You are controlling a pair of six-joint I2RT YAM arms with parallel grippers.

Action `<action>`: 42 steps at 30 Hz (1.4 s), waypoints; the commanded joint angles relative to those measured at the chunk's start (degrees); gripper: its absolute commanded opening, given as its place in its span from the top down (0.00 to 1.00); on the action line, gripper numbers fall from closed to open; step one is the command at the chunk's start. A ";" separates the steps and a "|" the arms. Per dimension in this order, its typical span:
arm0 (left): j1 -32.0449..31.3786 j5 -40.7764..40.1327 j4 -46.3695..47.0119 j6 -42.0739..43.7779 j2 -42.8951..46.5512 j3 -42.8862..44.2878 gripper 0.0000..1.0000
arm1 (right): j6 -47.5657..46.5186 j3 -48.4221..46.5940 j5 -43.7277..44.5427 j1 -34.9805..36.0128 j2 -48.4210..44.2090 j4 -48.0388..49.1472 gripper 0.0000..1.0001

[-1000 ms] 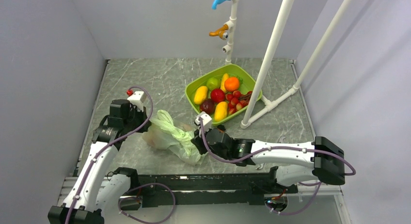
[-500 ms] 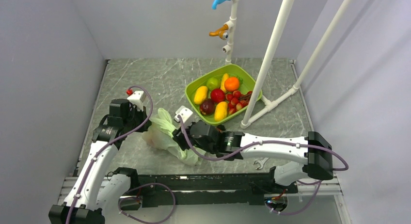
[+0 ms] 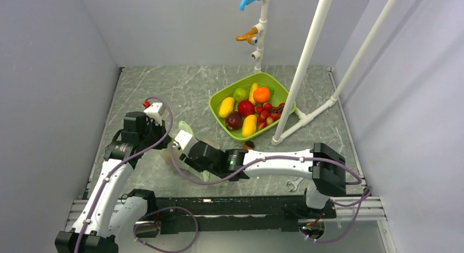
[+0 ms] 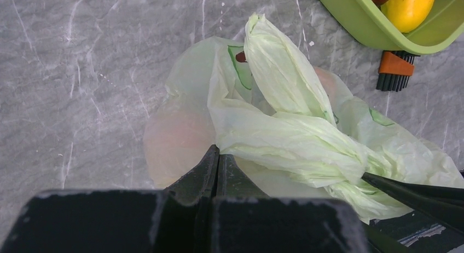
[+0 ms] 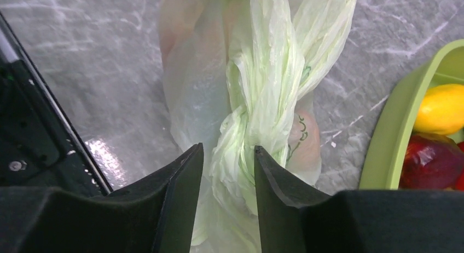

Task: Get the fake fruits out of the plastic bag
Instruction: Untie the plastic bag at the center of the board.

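Observation:
The plastic bag [image 4: 284,138] lies crumpled on the grey table, its pale-green handles twisted into a rope. A pink-orange fake fruit [image 4: 175,138] shows through the film, and a second peach-coloured bulge [image 5: 303,138] sits lower down. My left gripper [image 4: 218,150] is shut, and the bag's film gathers at its tips. My right gripper [image 5: 224,154] is open and straddles the twisted handle [image 5: 262,99], one finger on each side. In the top view the right gripper [image 3: 189,154] covers most of the bag [image 3: 184,127], close beside the left gripper [image 3: 164,141].
A green tray [image 3: 249,78] of yellow, red, orange and green fruits stands behind the bag, its rim close to the bag [image 5: 394,138]. An orange-and-black brush [image 4: 394,72] lies by the tray. White pipes [image 3: 306,61] rise at the right. A wrench [image 3: 294,183] lies near the front edge.
My right gripper has opened and slid left along the bag toward the left gripper, now straddling the twisted handle. The left arm has stayed still.

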State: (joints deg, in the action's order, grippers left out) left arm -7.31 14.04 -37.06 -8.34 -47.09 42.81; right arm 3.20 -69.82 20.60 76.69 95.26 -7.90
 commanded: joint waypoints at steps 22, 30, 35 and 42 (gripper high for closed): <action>1.74 0.27 2.32 0.27 0.93 1.82 1.00 | 5.79 27.11 -10.65 -2.74 -28.34 18.46 1.00; 2.21 5.21 3.24 1.35 0.96 1.60 1.00 | 14.11 34.39 -18.64 -8.80 -32.04 25.15 1.00; 2.21 11.29 5.37 2.51 2.73 0.81 0.83 | 14.30 32.71 -19.32 -8.86 -29.57 24.37 1.00; 1.66 19.52 9.26 1.52 5.84 -0.42 0.35 | 14.18 30.78 -19.53 -9.01 -27.80 23.31 1.00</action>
State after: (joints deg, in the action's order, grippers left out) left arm -5.37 27.16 -32.56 -6.39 -43.29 42.63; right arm 16.71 -35.66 2.37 67.90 66.65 13.58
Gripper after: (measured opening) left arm 0.572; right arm 0.009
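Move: The right hand's open fingers straddle the twisted handle of the plastic bag, which is right at them, perhaps 1 cm lower. From this hand the loose bag loop stands about 11 cm farther out, neither left nor right; the brush lies roughly 22 cm to the right and 5 cm ahead, the fruit tray some 25 cm right and 19 cm ahead. The left hand already pinches another fold; from it the twisted handle is about 4 cm right and 7 cm back. Dipping less than a centimetre, the right hand shuts on the twisted handle, then pulls it rightwards, away from the left hand, in a shallow arc that rises 4-5 cm and sinks again, ending about 9 cm right and slightly back, its left side rolled up some 25 degrees. The left hand keeps its pinch nearly still until the end, then opens and lifts clear, edging right. ##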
